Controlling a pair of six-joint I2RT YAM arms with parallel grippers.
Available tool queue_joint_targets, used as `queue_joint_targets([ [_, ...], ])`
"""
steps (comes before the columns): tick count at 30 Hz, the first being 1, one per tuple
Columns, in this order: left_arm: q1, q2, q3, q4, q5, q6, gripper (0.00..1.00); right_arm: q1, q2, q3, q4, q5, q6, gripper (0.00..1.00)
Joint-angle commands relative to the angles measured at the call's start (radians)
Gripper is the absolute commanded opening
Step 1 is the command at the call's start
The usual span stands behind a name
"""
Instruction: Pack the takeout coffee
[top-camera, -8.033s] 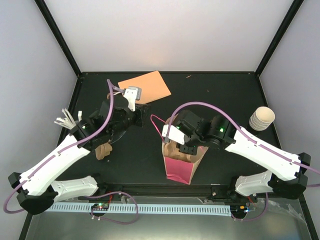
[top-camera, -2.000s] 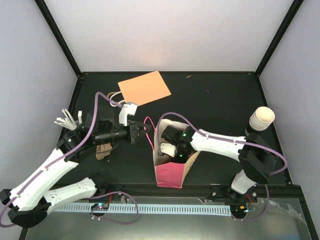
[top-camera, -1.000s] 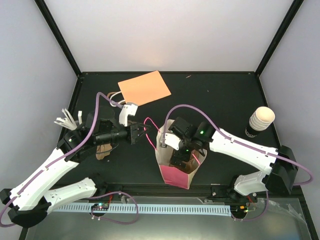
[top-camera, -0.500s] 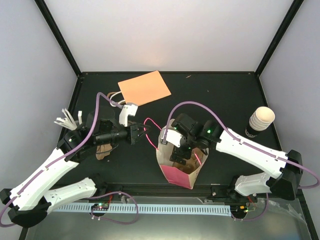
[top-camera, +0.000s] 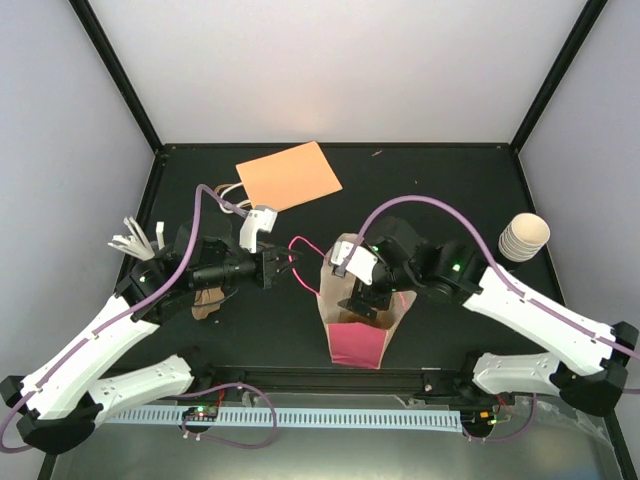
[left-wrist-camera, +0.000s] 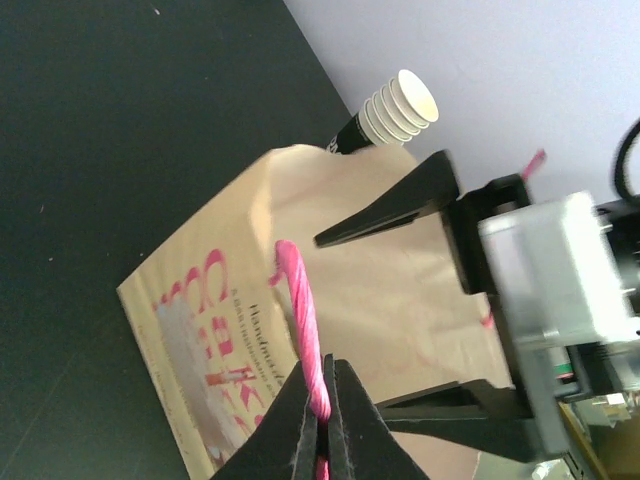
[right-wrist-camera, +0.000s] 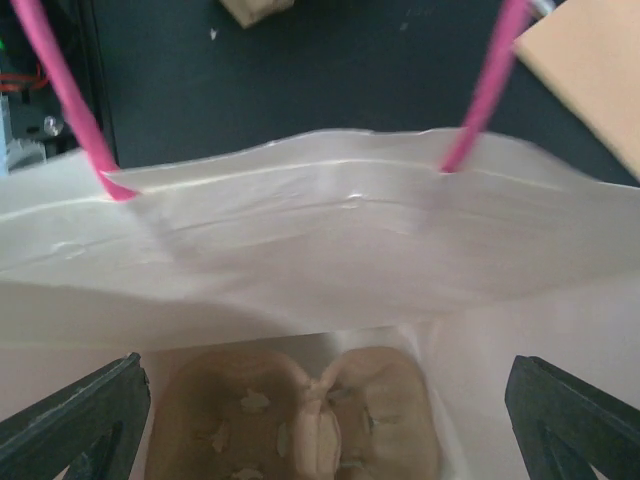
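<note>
A stack of cream paper cups with a dark one at the bottom, stands alone at the table's right edge; the left wrist view shows it (left-wrist-camera: 395, 108) beyond the bag. The paper bag (top-camera: 355, 335) with pink print stands mid-table. My left gripper (top-camera: 288, 264) is shut on its pink rope handle (left-wrist-camera: 305, 320) and holds the mouth open. Over the bag's mouth my right gripper (top-camera: 366, 296) stands open and empty. Its wrist view looks down inside, where a brown pulp carrier (right-wrist-camera: 295, 415) lies on the bottom between the fingers (right-wrist-camera: 80, 415).
An orange flat bag (top-camera: 288, 175) lies at the back of the table. White sticks (top-camera: 130, 241) sit at the left edge. A brown pulp piece (top-camera: 207, 300) lies under my left arm. Black frame posts border the table.
My right gripper has lifted from deep in the bag to its mouth, and that arm has swung right. The bag has straightened slightly. The left gripper keeps hold of the handle.
</note>
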Motion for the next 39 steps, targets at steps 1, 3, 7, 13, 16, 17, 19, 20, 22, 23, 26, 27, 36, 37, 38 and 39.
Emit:
queue_joint_targets([
  [1, 0.001, -0.002, 0.008, -0.001, -0.008, 0.01, 0.02, 0.002, -0.074, 0.035, 0.068, 0.037, 0.006, 1.0],
  [3, 0.001, 0.0, 0.008, -0.001, -0.008, 0.011, 0.01, 0.002, -0.102, 0.039, 0.089, 0.038, 0.008, 1.0],
  [7, 0.001, 0.004, 0.01, 0.0, -0.005, 0.011, 0.02, 0.002, -0.145, 0.047, 0.123, 0.039, 0.006, 1.0],
  [13, 0.001, 0.011, 0.013, 0.003, -0.005, 0.012, 0.02, 0.002, -0.223, 0.031, 0.21, 0.038, 0.008, 1.0],
  [16, 0.001, 0.015, 0.014, 0.002, -0.006, 0.014, 0.02, 0.002, -0.268, 0.021, 0.258, 0.039, 0.014, 1.0],
  [17, 0.001, 0.017, 0.014, 0.001, -0.006, 0.014, 0.02, 0.002, -0.279, 0.018, 0.268, 0.041, 0.018, 1.0],
  [19, 0.002, 0.018, 0.016, 0.001, -0.006, 0.015, 0.02, 0.002, -0.293, 0.018, 0.273, 0.051, 0.023, 1.0],
  [20, 0.002, 0.02, 0.018, 0.0, -0.006, 0.016, 0.01, 0.002, -0.297, 0.02, 0.272, 0.064, 0.029, 1.0],
  [22, 0.003, 0.022, 0.027, -0.006, -0.011, 0.017, 0.02, 0.002, -0.306, 0.021, 0.269, 0.098, 0.041, 1.0],
  [23, 0.004, 0.023, 0.032, -0.009, -0.014, 0.019, 0.02, 0.002, -0.312, 0.021, 0.27, 0.125, 0.054, 1.0],
  [26, 0.007, 0.028, 0.044, -0.018, -0.017, 0.027, 0.02, 0.001, -0.336, 0.022, 0.272, 0.19, 0.094, 1.0],
  [27, 0.008, 0.03, 0.047, -0.022, -0.018, 0.028, 0.02, 0.002, -0.346, 0.021, 0.274, 0.209, 0.113, 1.0],
  [36, 0.035, 0.043, 0.068, -0.046, -0.024, 0.05, 0.02, 0.001, -0.386, 0.04, 0.197, 0.416, 0.302, 1.0],
  [37, 0.042, 0.045, 0.077, -0.054, -0.023, 0.056, 0.02, 0.001, -0.384, 0.042, 0.184, 0.453, 0.332, 1.0],
  [38, 0.048, 0.048, 0.084, -0.062, -0.022, 0.061, 0.02, 0.0, -0.381, 0.043, 0.171, 0.477, 0.361, 1.0],
  [39, 0.055, 0.052, 0.091, -0.069, -0.021, 0.066, 0.02, -0.001, -0.378, 0.047, 0.156, 0.502, 0.386, 1.0],
])
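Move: The right hand is empty and open, at the mouth of the standing bag. The bag's free right handle is about 8 cm to its right, 4 cm ahead and some 4 cm higher. The cup carrier lies in the bag's bottom, roughly 18 cm below and 3 cm ahead, level sideways; the left handle is about 12 cm left, 6 cm ahead and 7 cm up. From the left hand, which already pinches the left handle, the right handle lies some 20 cm right, 2 cm back and 3 cm lower. Up and out of the bag's mouth rises the right hand, nearly straight for some 14 cm, its fingers wide open and tipping up towards level; then it swings right over the side with the free handle, ending about 8 cm across, while the wrist turns some 25 degrees clockwise. The left hand keeps its pinch on the left handle, all but still. ##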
